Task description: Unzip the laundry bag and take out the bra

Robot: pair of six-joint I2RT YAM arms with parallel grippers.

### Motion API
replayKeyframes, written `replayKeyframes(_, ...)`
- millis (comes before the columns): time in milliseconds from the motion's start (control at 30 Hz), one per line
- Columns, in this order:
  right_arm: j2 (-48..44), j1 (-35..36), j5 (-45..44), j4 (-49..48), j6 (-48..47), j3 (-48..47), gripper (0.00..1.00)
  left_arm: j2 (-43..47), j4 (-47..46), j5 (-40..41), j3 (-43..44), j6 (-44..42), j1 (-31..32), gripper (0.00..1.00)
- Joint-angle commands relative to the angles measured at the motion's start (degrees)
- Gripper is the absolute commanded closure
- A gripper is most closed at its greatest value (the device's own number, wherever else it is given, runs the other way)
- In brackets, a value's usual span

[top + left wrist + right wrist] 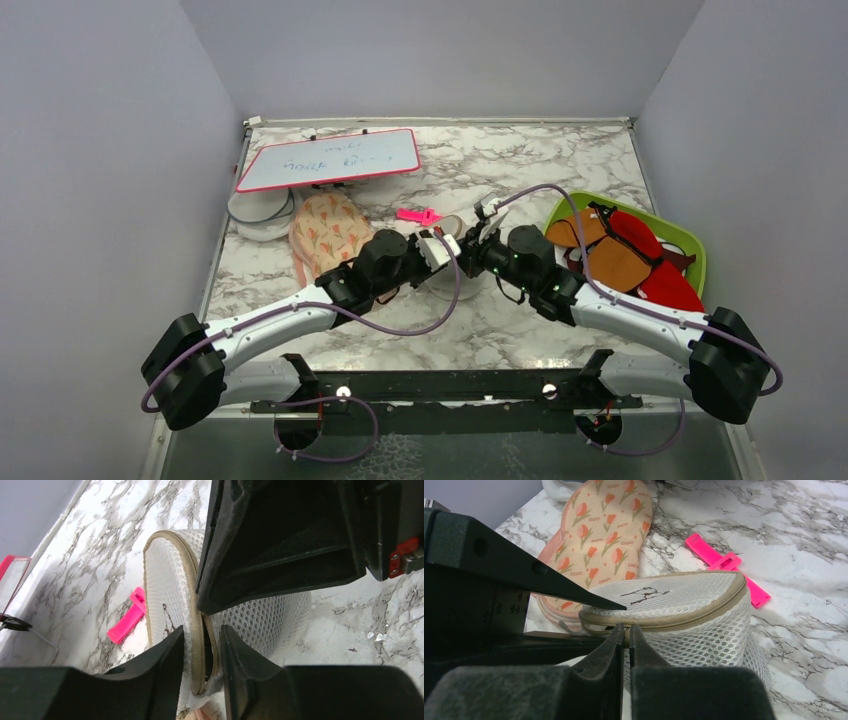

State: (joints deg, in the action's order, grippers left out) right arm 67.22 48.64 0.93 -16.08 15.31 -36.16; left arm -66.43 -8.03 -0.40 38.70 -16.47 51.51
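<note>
The laundry bag, a round white mesh case with a beige zip rim and a black mark on top, sits at the table's middle, mostly hidden under both grippers in the top view. My left gripper is closing on the bag's beige rim, where the zip gapes slightly and shows dark inside. My right gripper is shut on the small beige zipper pull at the rim. In the top view the left gripper and right gripper meet over the bag. The bra is hidden.
A peach floral pouch lies left of the bag. A pink clip lies behind it. A red-framed whiteboard lies at the back left. A green tray of red, orange and brown garments sits at the right.
</note>
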Motion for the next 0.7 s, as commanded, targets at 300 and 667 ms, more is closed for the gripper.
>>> replayKeyframes(300,-0.61,0.05,-0.79,-0.2,-2.17,0.3,0.99,1.46,0.0,2.78,1.03,-1.27,0.24,1.0)
replayKeyframes(667,-1.42,-0.16,-20.5,-16.63,-3.17,7.5,0.99,4.03,-2.42,2.1,-1.19,-1.51,0.22,1.0)
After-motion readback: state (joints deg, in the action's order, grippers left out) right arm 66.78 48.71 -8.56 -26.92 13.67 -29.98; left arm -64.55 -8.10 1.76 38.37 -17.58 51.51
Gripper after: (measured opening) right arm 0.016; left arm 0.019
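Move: The open near stretch of the laundry bag's zip runs between the left hand's parted fingertips, level with them and about 1 cm below. The right hand already grips the zip close by; the zip's far end lies roughly 6 cm ahead of that hand and 2 cm to its right, at its height. From the left hand, the pink strap lies about 9 cm ahead, 3 cm left and 12 cm down, and the tulip-print bag some 20 cm left, 4 cm ahead, equally low. Easing about 1 cm forward and left, the left fingers close from partly open and pinch the zip edge just behind the right hand, then lift about 1 cm. Forward and to its right, some 3 cm and mostly at the end, goes the right hand, still shut on the zip slider, drawing it along the zip away from the left fingers towards the far end and turning clockwise by about 10 degrees. ##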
